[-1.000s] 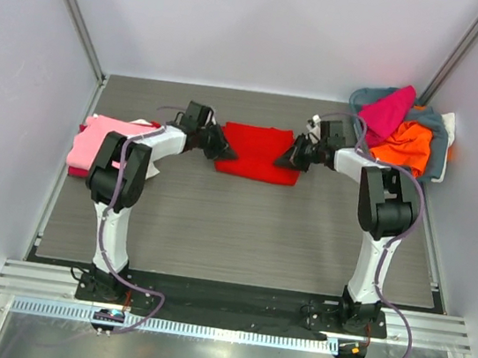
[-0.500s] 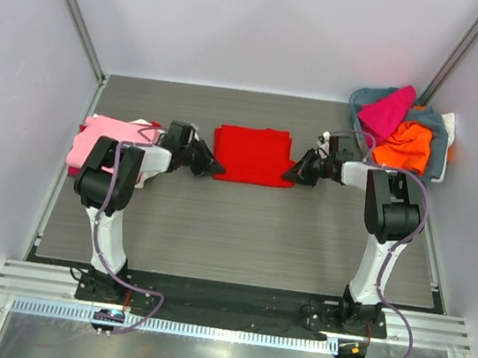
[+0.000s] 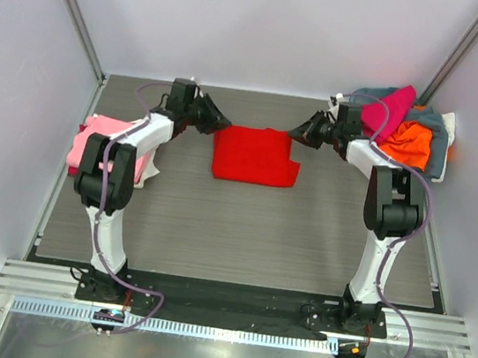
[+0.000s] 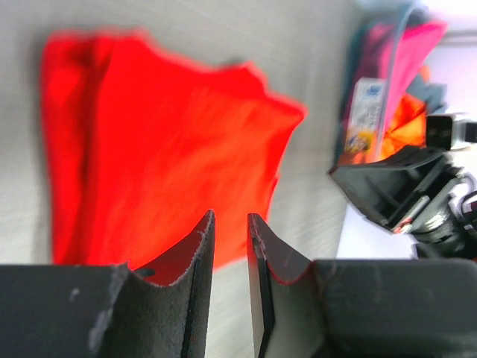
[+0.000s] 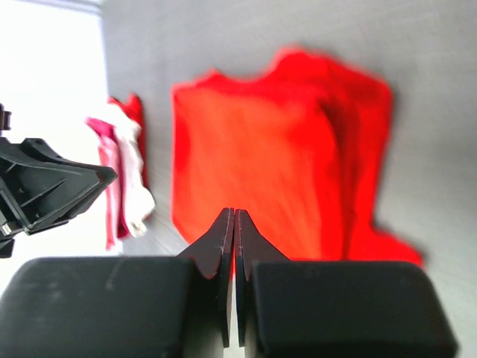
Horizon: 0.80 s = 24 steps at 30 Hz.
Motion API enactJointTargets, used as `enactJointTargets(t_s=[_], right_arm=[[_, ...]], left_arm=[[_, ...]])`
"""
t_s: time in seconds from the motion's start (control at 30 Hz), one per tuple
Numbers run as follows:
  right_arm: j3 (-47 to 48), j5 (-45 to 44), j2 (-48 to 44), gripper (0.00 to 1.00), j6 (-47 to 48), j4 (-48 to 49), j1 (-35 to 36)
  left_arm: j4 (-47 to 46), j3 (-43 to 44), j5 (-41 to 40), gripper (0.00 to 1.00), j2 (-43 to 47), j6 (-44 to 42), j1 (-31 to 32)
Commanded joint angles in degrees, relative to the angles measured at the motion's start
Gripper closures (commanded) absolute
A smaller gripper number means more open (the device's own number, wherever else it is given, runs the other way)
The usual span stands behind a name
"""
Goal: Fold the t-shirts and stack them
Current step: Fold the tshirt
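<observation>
A bright red t-shirt point(image 3: 256, 155) lies folded flat in the middle of the table, also seen under both wrists point(image 4: 164, 149) point(image 5: 261, 171). My left gripper point(image 3: 222, 122) point(image 4: 229, 216) hovers off the shirt's far left corner, its jaws a narrow gap apart with nothing between them. Off the far right corner my right gripper point(image 3: 296, 135) point(image 5: 234, 211) hovers with its jaws pressed together and empty. A stack of pink and white t-shirts point(image 3: 101, 144) point(image 5: 123, 179) lies at the left edge. Magenta and orange t-shirts point(image 3: 398, 126) are heaped at the back right.
The heap sits in a grey-blue basket point(image 3: 439, 149) in the back right corner. White walls and metal posts close in the table on three sides. Both arm bases stand at the near edge.
Both grippers left the red shirt's side edges and swung up and back to its far corners. The left jaws parted slightly. The shirt stays flat on the table.
</observation>
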<state>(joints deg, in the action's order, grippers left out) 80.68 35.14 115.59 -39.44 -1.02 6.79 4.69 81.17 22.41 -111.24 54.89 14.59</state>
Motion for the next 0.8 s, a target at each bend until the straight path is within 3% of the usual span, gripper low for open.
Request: enactJointTargets(t_s=[0.0,0.27,0.4,0.53,0.63,0.67,0.77], right_arm=[[6.0,2.5,5.2,0.95,-6.7,6.8,0.5],[22.8,-0.4,24.4,0.98,-14.5,6.6,-0.4],[24.3,-1.1,27.2,0.95,-16.4,6.6,-2.0],[23.3,-0.6,25.5,0.88,-13.6,6.0,-3.4],[21.2,0.8,22.0,0.70,-10.8,6.0,-3.7],[19.9,1.1,20.9,0.52,-10.4,6.1,-3.8],[16.0,1.3,16.4,0.28,-8.1,7.0,-3.4]], left_arm=[[2.3,7.9,-1.0,0.75,-6.3,0.3,-0.6],[2.3,20.2,-3.3,0.75,-22.7,3.8,-1.5],[4.3,24.5,-2.8,0.75,-29.2,3.6,-2.5],[5.1,24.7,-2.9,0.65,-26.4,0.7,-3.2],[5.2,23.6,-3.9,0.55,-20.7,-2.8,-3.3],[5.1,21.7,-4.6,0.52,-19.2,-3.5,-3.3],[5.1,16.7,-7.3,0.39,-12.7,-5.9,-3.3]])
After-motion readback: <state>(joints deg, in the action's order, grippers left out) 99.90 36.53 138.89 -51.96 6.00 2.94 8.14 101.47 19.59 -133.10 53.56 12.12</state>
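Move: The folded red t-shirt's middle is about 4 cm ahead, 8 cm right and 13 cm below the left hand; its far-left corner is 12 cm ahead and 3 cm left. From the right hand the middle is some 3 cm ahead, 7 cm left and 10 cm down; its far-right corner is 12 cm ahead and 1 cm right. The folded stack lies 30 cm left of the left hand, 2 cm nearer the base; the basket about 30 cm right of the right hand, 10 cm farther out. Forward and then steeply down, both hands swing together over the red t-shirt towards its two far corners, about 9 cm out and 9–10 cm lower. There, low down, the fingers of both spread from nearly shut to over half open, the right's most, while the hands begin to lift by some 2 cm; the right also edges a few centimetres to its right, just off the shirt's right edge. ##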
